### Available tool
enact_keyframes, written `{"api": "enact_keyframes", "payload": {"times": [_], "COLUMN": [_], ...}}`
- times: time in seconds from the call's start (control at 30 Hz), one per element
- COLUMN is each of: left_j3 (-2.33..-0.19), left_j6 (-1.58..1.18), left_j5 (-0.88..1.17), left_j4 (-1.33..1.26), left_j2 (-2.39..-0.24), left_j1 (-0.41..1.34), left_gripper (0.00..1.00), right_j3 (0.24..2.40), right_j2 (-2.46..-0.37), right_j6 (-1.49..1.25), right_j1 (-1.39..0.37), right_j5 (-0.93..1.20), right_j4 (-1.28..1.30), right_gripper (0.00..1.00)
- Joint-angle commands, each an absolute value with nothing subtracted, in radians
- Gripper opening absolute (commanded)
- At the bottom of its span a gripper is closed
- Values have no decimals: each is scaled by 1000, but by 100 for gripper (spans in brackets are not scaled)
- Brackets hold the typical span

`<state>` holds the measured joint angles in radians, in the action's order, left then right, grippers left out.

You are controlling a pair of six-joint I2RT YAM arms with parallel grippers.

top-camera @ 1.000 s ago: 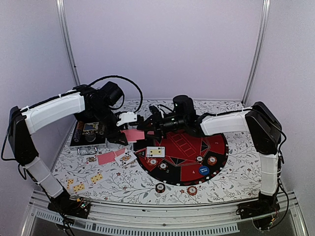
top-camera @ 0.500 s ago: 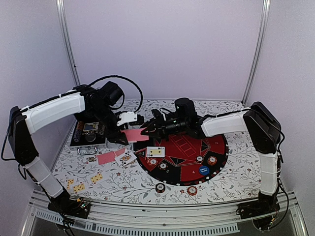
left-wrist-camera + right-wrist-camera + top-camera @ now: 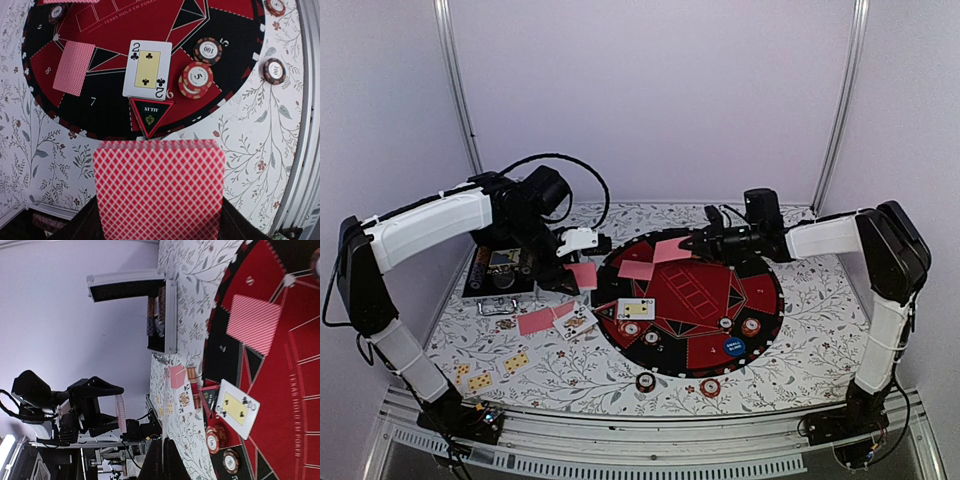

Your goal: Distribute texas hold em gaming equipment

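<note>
My left gripper is shut on a deck of red-backed cards, held above the table just left of the round mat. Over the mat's far part, my right gripper is shut on one pink-backed card; in the right wrist view that card shows edge-on between the fingertips. One face-down card and a face-up two of clubs lie on the mat, along with poker chips and a blue button disc.
The open metal case stands at the back left under the left arm. Loose cards lie on the flowered table left of the mat, some face-up. Two chips lie off the mat near the front rail.
My right gripper shut on a card at the deck and drew back to the right over the mat with it. The left gripper and its deck have stayed put.
</note>
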<state>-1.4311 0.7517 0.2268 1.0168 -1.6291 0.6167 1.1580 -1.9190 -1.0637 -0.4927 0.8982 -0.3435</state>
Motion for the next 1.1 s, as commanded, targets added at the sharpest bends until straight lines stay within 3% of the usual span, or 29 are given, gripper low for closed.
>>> {"api": "enact_keyframes", "payload": {"times": [0.0, 0.17, 0.33, 1.07], "left_j3": [-1443, -1445, -1443, -1457], "left_j6": [758, 757, 755, 759], "left_j5": [236, 237, 239, 246], "left_j4": [1026, 1028, 1031, 1032], "left_j2": [-1610, -1611, -1608, -1620], "left_j1": [608, 608, 607, 609], "left_gripper": [47, 47, 47, 47], "right_j3": [1162, 1251, 1259, 1331], "right_j2": [-1874, -1931, -1992, -2125], "right_j6": [-896, -714, -671, -541], "right_j1": [-348, -239, -170, -133], "right_j5": [855, 737, 715, 537], "right_j4": [-163, 46, 68, 260], "right_gripper": [0, 0, 0, 2]}}
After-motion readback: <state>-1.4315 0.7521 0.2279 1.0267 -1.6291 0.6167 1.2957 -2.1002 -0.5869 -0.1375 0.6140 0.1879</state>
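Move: The face-down card already in my right fingers is bound for the far right of the round mat, about 11 cm ahead, 15 cm right and 15 cm below my right hand. The red chip stack is roughly 17 cm ahead and 9 cm right, the orange button some 16 cm ahead and 3 cm right. The card already dealt lies 9 cm ahead and 14 cm left. From my left hand the spot is about 20 cm ahead and 45 cm right. I keep the card pinched and swing my right hand about 19 cm to the right and some 9 cm forward, away from the deck in my left hand. Once the forward reach is spent, I mostly sink, about 14 cm down overall, to bring the card low over the mat near the red chip stack. My wrist turns clockwise some 20 degrees and my left-pointing fingers tip down. ##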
